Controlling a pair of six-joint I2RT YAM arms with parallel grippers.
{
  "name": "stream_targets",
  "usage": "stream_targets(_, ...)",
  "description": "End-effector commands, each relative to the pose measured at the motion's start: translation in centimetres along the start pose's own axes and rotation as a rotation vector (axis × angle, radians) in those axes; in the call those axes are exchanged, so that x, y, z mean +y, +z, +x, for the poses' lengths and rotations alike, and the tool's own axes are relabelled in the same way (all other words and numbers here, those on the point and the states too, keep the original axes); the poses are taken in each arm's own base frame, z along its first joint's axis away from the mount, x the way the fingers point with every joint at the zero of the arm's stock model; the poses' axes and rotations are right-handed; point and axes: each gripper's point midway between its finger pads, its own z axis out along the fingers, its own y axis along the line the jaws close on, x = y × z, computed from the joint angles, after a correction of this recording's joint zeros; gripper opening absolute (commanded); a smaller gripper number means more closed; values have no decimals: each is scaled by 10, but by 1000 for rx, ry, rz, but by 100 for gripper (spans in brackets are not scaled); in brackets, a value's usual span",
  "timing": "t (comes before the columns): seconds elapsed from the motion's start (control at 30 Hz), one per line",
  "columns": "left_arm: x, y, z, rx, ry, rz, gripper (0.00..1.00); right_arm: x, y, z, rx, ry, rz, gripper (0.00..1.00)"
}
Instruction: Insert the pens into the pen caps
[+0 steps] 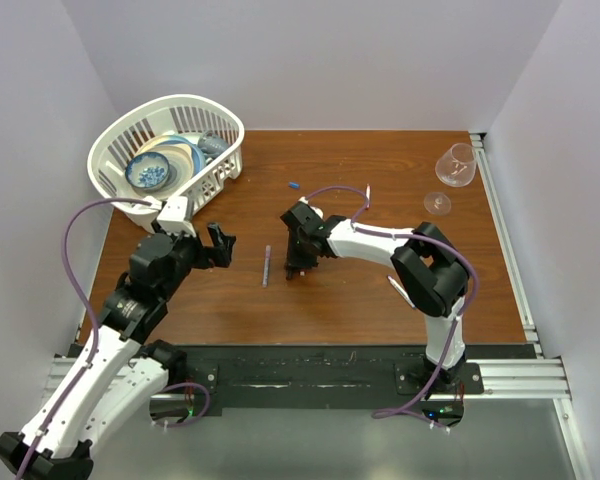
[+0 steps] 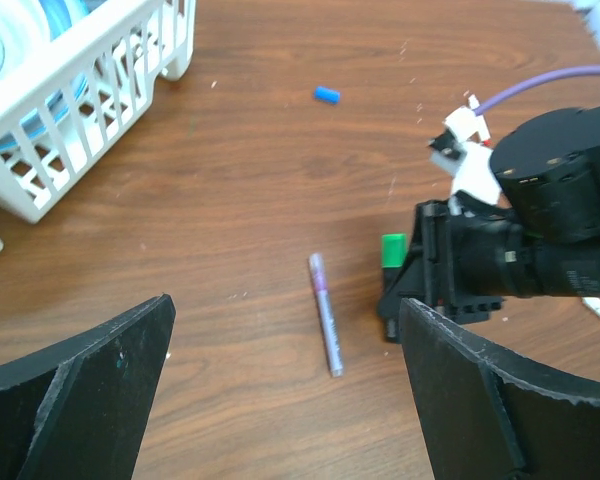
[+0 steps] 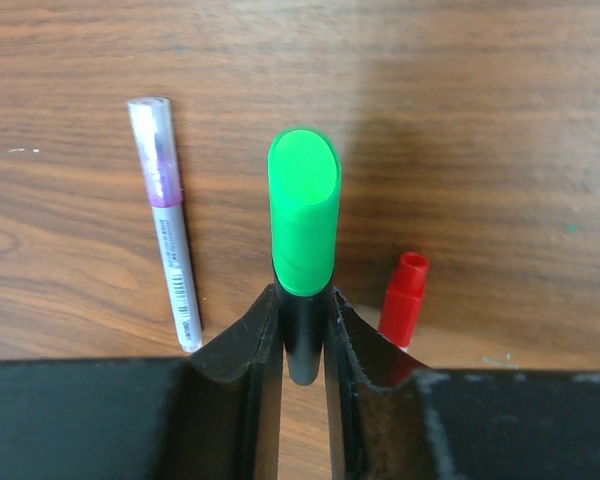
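My right gripper (image 3: 303, 335) is shut on a stubby black marker (image 3: 302, 345), whose green end (image 3: 304, 210) sticks out past the fingertips. A thin purple-and-grey pen (image 3: 165, 215) lies on the wood left of it. To the right a small red cap (image 3: 404, 298) lies by the right finger, its near end hidden. In the top view the right gripper (image 1: 298, 262) is at mid-table, with the purple pen (image 1: 266, 265) between it and my left gripper (image 1: 220, 245). The left gripper (image 2: 285, 400) hangs open to the left of that pen (image 2: 325, 312). A blue cap (image 2: 326, 95) lies farther back.
A white dish basket (image 1: 170, 110) with bowls fills the back left corner. A clear glass (image 1: 455, 165) lies at the back right. A white stick (image 1: 393, 287) rests near the right arm's elbow. The blue cap (image 1: 293, 185) sits just right of the basket.
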Motion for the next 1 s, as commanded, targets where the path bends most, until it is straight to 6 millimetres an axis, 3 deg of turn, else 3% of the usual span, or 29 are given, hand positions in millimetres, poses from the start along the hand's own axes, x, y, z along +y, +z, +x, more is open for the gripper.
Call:
stream_targets(0.0,7,3,-5,-9,15,-43,100,-1,-13,-6,-18,50,49,28)
stream_targets(0.13,2,1,-6,-37,13,-4,100,-2,-28,-8,-6,12,70,38)
stream_targets(0.3,-6,1,-7,-39,18,41,100,1,-59,-31,-71,-80,66,47)
stream_targets(0.4,-9,1,-7,-52,1,55,100,-13,-83,-49,-116,-170,93,48)
stream_targets(0.47,-12,1,-6,-53,-21,72,100,-37,-95,-66,-172,-294,173,52)
stream_targets(0.57,-17,-2,-7,-53,-10,103,100,-85,-111,-72,-120,-448,289,53)
stream_targets(0.67,-16,-6,-10,-68,-20,100,100,-139,-129,-67,-28,-500,437,54)
stream_targets(0.7,-18,-6,-10,-72,-27,108,100,-153,-131,-56,31,-511,456,54)
stream_targets(0.9,-21,-4,-8,-51,-23,125,100,-208,-142,-36,223,-558,508,55)
stream_targets(0.97,-23,-2,-4,-37,-22,132,100,-217,-138,-28,282,-544,465,53)
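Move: Still pinched in the right fingers, down at table height, is the green-capped pen. The white pen, next aimed at, lies about 29 cm to the right and 6 cm back. The red cap is some 3 cm right and level with the hand; the purple-capped pen is about 7 cm left and 1 cm ahead, all about 1 cm lower. From the idle left hand, the white pen is roughly 45 cm right, 2 cm back and 22 cm below. Opening to about half its range, the right hand lets go of the green-capped pen on the table, rises some 9 cm and sweeps about 23 cm to the right towards the white pen, sinking about 3 cm at the end. The wrist rolls some 35 degrees on the way, so the fingertips swing from leaning left to leaning slightly right, and it turns a little counter-clockwise. ##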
